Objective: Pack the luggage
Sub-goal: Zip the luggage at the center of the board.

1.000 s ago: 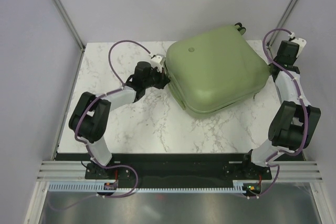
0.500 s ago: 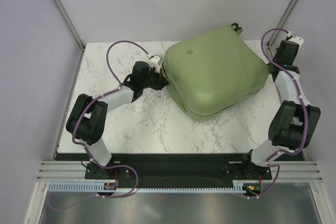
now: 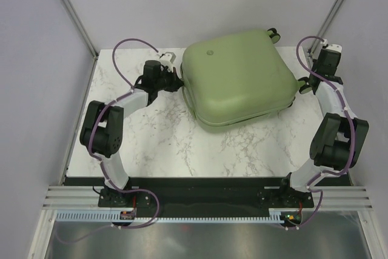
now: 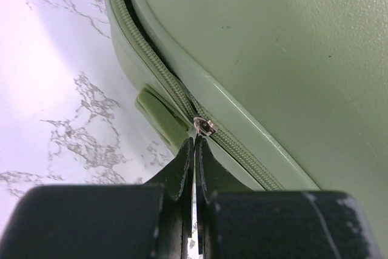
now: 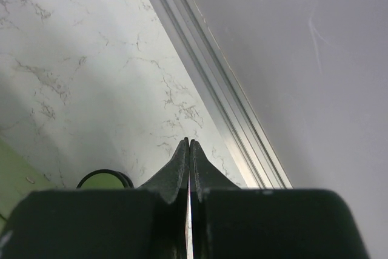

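Note:
The luggage [image 3: 239, 83] is a big sage-green hard-shell suitcase lying flat with its lid down at the back of the marble table [image 3: 163, 144]. My left gripper [image 3: 179, 82] is at its left edge, shut on the metal zipper pull [image 4: 205, 127]. In the left wrist view the zipper track [image 4: 151, 71] beyond the slider lies apart with a dark gap, and the track behind it is joined. My right gripper [image 3: 326, 59] is shut and empty, just off the suitcase's right side. A black-and-green wheel [image 5: 104, 179] shows beside its fingertips [image 5: 182, 156].
The aluminium frame rail [image 5: 206, 83] and the grey side wall [image 5: 315, 59] run close to the right gripper. A green side handle [image 4: 159, 116] sticks out of the shell just left of the zipper pull. Bare marble lies in front of the suitcase.
The suitcase has turned and slid toward the back left. My left gripper moved farther back along its left edge with the zipper pull. The right gripper shifted slightly left and back.

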### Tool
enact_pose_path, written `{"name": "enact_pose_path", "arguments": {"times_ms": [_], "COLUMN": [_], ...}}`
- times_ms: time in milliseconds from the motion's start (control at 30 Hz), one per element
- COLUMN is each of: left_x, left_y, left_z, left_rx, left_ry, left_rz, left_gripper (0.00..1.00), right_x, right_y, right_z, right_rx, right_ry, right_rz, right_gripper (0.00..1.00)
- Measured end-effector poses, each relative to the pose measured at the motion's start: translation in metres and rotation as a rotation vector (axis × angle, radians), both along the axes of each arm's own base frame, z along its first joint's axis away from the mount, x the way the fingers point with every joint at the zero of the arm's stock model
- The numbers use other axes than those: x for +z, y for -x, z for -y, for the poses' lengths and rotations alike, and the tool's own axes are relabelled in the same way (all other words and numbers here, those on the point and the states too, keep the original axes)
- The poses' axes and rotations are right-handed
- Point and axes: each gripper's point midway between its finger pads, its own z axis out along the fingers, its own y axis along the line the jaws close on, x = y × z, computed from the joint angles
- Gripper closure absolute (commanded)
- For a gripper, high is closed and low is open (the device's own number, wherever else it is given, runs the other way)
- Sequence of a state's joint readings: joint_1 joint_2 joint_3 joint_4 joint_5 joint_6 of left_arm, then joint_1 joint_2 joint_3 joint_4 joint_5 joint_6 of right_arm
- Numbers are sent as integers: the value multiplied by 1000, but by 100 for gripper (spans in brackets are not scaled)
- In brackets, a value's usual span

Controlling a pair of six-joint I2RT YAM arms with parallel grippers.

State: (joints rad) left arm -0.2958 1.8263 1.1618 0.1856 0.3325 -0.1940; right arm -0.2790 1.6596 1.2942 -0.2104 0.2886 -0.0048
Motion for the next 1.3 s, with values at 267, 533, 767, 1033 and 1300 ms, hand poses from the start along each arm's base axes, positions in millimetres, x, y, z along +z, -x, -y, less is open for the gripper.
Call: {"name": "enact_pose_path", "arguments": {"times_ms": [267,533,767,1033,1300], "left_x": [0,-3,-6,-6,-6], "left_y": [-9,-7,-1,0,0], "left_z": [-6,-5,-2,1,1], "left_rx": [7,1,-1,2,1], "left_ry": [-7,-2,-3,-9,-9], "left_rz": [3,10,26,31,31], "left_gripper": [98,98,98,98,98], "right_x": [-11,-11,14,53,42], "right_y": [-2,-2,13,24,22], "right_z": [-10,-24,-6,-2,-70], "right_rx": [59,83,-40,-168,-212], "right_ry": [-25,-113,-169,-333,-567], "right_rz": [-31,-37,-69,2,-9], "right_gripper": [100,64,33,30,28]}}
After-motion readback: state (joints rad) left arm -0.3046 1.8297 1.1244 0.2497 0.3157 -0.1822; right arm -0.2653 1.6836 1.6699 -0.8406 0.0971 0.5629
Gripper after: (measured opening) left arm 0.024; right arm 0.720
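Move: About 7 cm to the right hand's left, 2 cm nearer the base and slightly below is the luggage's near right wheel. A second wheel sits beneath it, about 8 cm left of the hand, 1 cm ahead and 12 cm down; the far wheel is some 23 cm ahead and 16 cm left. The left hand's zipper slider is barely 1 cm ahead of its fingertips, with the side tab about 2 cm ahead, 2 cm left and 3 cm lower. Easing left about 2 cm and slightly down, the shut right hand then opens wide while it lifts and draws back a little, and finally swings left to bring its spread fingers over the near right wheel, about 7 cm left of its start, rolling its left side up some 30 degrees. The left hand keeps the zipper pull pinched, going barely 1 cm forward-left and back. ##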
